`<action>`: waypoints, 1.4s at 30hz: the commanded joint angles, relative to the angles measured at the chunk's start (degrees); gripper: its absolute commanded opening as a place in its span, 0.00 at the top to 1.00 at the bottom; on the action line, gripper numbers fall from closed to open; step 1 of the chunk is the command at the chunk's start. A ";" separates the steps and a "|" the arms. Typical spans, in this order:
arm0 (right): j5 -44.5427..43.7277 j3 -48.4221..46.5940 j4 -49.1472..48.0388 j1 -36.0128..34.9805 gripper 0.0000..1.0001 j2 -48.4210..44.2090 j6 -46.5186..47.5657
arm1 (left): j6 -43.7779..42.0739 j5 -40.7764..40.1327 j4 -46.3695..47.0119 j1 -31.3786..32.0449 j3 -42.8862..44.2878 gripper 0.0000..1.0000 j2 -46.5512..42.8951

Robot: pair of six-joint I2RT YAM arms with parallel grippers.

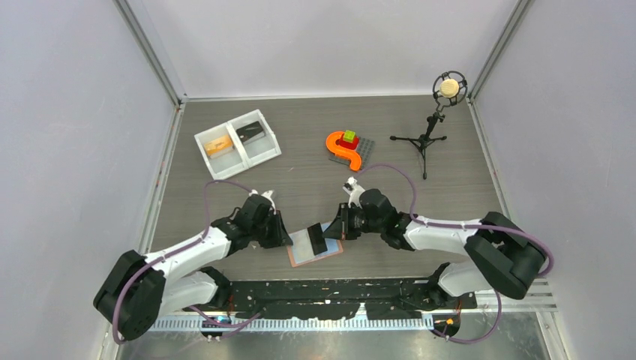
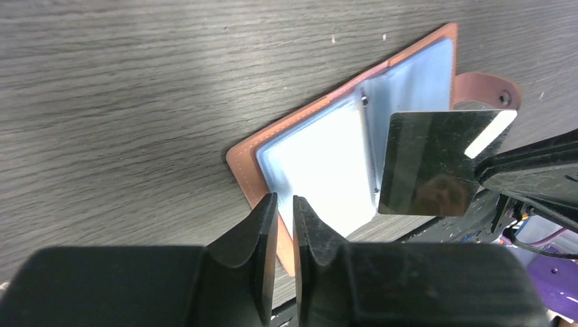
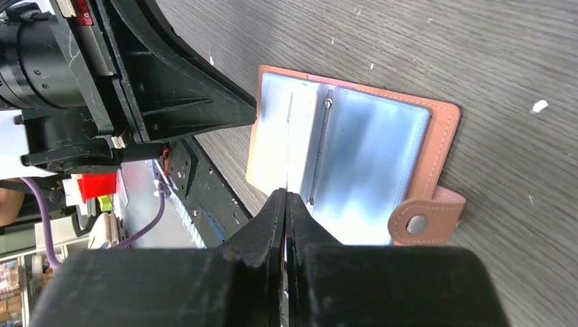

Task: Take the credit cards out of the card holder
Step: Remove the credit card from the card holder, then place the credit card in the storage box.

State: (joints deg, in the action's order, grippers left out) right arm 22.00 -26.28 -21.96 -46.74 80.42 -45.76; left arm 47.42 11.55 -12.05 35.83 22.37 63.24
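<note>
The card holder (image 1: 300, 247) lies spread open near the table's front edge, salmon-brown rim and light blue pockets (image 2: 320, 163) facing up, its snap tab (image 3: 426, 218) at one side. My right gripper (image 1: 331, 230) is shut on a dark grey-black credit card (image 2: 429, 163) and holds it just above the holder's right half. From the right wrist the credit card (image 3: 288, 146) shows edge-on as a thin line running out from the right gripper (image 3: 285, 199). My left gripper (image 2: 285, 204) hovers at the holder's back left corner, jaws a narrow gap apart with nothing gripped.
A white two-compartment tray (image 1: 238, 144) at the back left holds an orange-brown item and a dark one. An orange toy on a grey plate (image 1: 346, 148) sits mid-back. A microphone on a tripod (image 1: 439, 112) stands back right. The black base rail (image 1: 337, 289) borders the near edge.
</note>
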 commanded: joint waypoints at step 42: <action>-7.67 2.26 1.03 1.57 0.95 -18.48 -28.50 | -35.11 -49.39 6.35 41.58 13.17 0.40 -4.07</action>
State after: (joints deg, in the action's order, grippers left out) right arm 14.04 -24.58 -17.17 -45.25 62.72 -72.77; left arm 14.04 -32.58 -9.74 76.79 33.28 57.93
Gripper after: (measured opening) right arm 0.067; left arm 0.597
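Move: The black card, its edge in the right hand's fingers, has its middle about 7 cm to the left hand's right, 1 cm ahead of it and some 2 cm above it. Counted from the right hand, that card lies roughly 3 cm to the left, 1 cm back and 1 cm down. The open card holder lies flat beneath, its middle about 7 cm right of the left hand, 1 cm back and 1 cm lower, its left edge at the left fingertips. The left hand comes free of the card holder's left edge and climbs about 10 cm, briefly going forward before it draws back and swings some 7 cm right, turning its steeply down-pointing fingers up to reach forward and right while they open wide, then sinks slightly and steadies in front of the black card. The right hand keeps its shut pinch on the card and lifts it about 8 cm straight off over the holder, drifting a little forward and right and turning some 25 degrees to present the card's free corner to the left fingers. ##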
